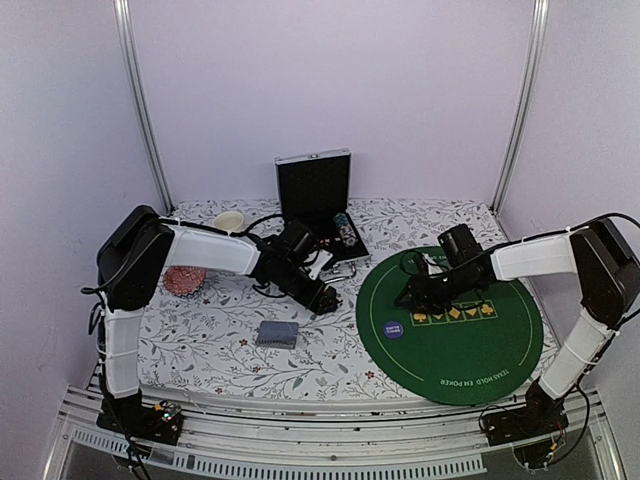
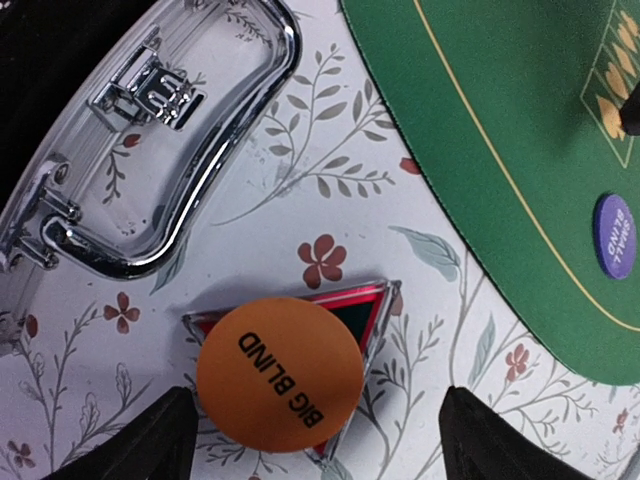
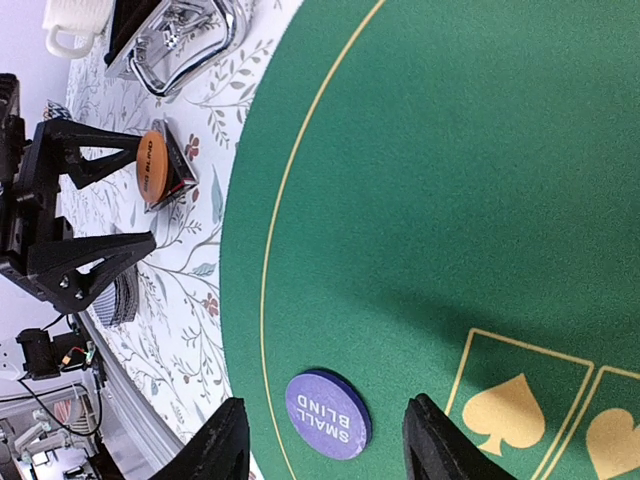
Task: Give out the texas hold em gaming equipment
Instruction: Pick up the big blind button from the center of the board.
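Note:
An orange BIG BLIND disc [image 2: 278,373] lies on a dark triangular marker [image 2: 378,303] on the floral cloth. My left gripper [image 2: 318,445] hangs open just above them, one finger on each side, touching neither. A purple SMALL BLIND disc [image 3: 327,414] lies flat on the green poker mat [image 3: 450,180] near its left edge. My right gripper [image 3: 325,450] stands open just behind it, both fingers apart from the disc. From above, the purple disc [image 1: 394,327] sits below the right gripper [image 1: 408,298]. A blue-grey card deck [image 1: 277,334] lies in front of the left gripper [image 1: 328,300]. Striped chips [image 1: 347,232] sit in the case.
An open black case [image 1: 315,185] stands at the back, its chrome handle [image 2: 190,150] just beyond the orange disc. A cream mug [image 1: 229,221] stands at the back left, with a reddish round object [image 1: 185,280] beside the left arm. The green mat [image 1: 450,325] covers the right half.

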`<action>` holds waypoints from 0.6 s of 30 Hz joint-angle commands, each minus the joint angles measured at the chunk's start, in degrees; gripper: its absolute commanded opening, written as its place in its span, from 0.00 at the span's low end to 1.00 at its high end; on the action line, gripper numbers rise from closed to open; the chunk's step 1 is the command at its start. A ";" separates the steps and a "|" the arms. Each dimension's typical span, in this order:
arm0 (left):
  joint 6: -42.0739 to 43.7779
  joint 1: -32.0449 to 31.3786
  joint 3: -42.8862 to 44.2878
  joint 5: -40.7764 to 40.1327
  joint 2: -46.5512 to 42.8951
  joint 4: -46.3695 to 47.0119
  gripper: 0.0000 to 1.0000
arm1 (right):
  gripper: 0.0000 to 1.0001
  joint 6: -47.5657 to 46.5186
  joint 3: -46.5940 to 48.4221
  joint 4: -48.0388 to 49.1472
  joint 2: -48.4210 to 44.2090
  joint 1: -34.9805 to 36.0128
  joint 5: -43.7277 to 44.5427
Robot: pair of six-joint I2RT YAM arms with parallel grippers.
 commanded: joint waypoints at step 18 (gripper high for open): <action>4.62 -0.90 2.31 -3.34 2.89 -0.02 0.53 | 0.55 -1.97 1.88 -3.75 -3.12 -0.01 1.20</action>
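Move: The orange big blind button lies almost between the left hand's open fingers, about 1 cm ahead and 1 cm below, on a small triangular box about 2 cm below the hand. The case handle is some 8 cm ahead and 2 cm right; the small blind button is about 6 cm back and 13 cm right, the card deck 6 cm back and 10 cm left. From the right hand, the big blind is roughly 15 cm left, 2 cm ahead and 1 cm lower. The left hand eases forward a little over 1 cm, sinking about half a centimetre and tilting its wrist some 5 degrees, so that the orange big blind button sits centred between its fingers. It then stays in place as the fingers, already narrowing on the way, go on closing from nearly wide open to a bit over half open, and both tips come up against opposite sides of the button's rim, just above the triangular box. ##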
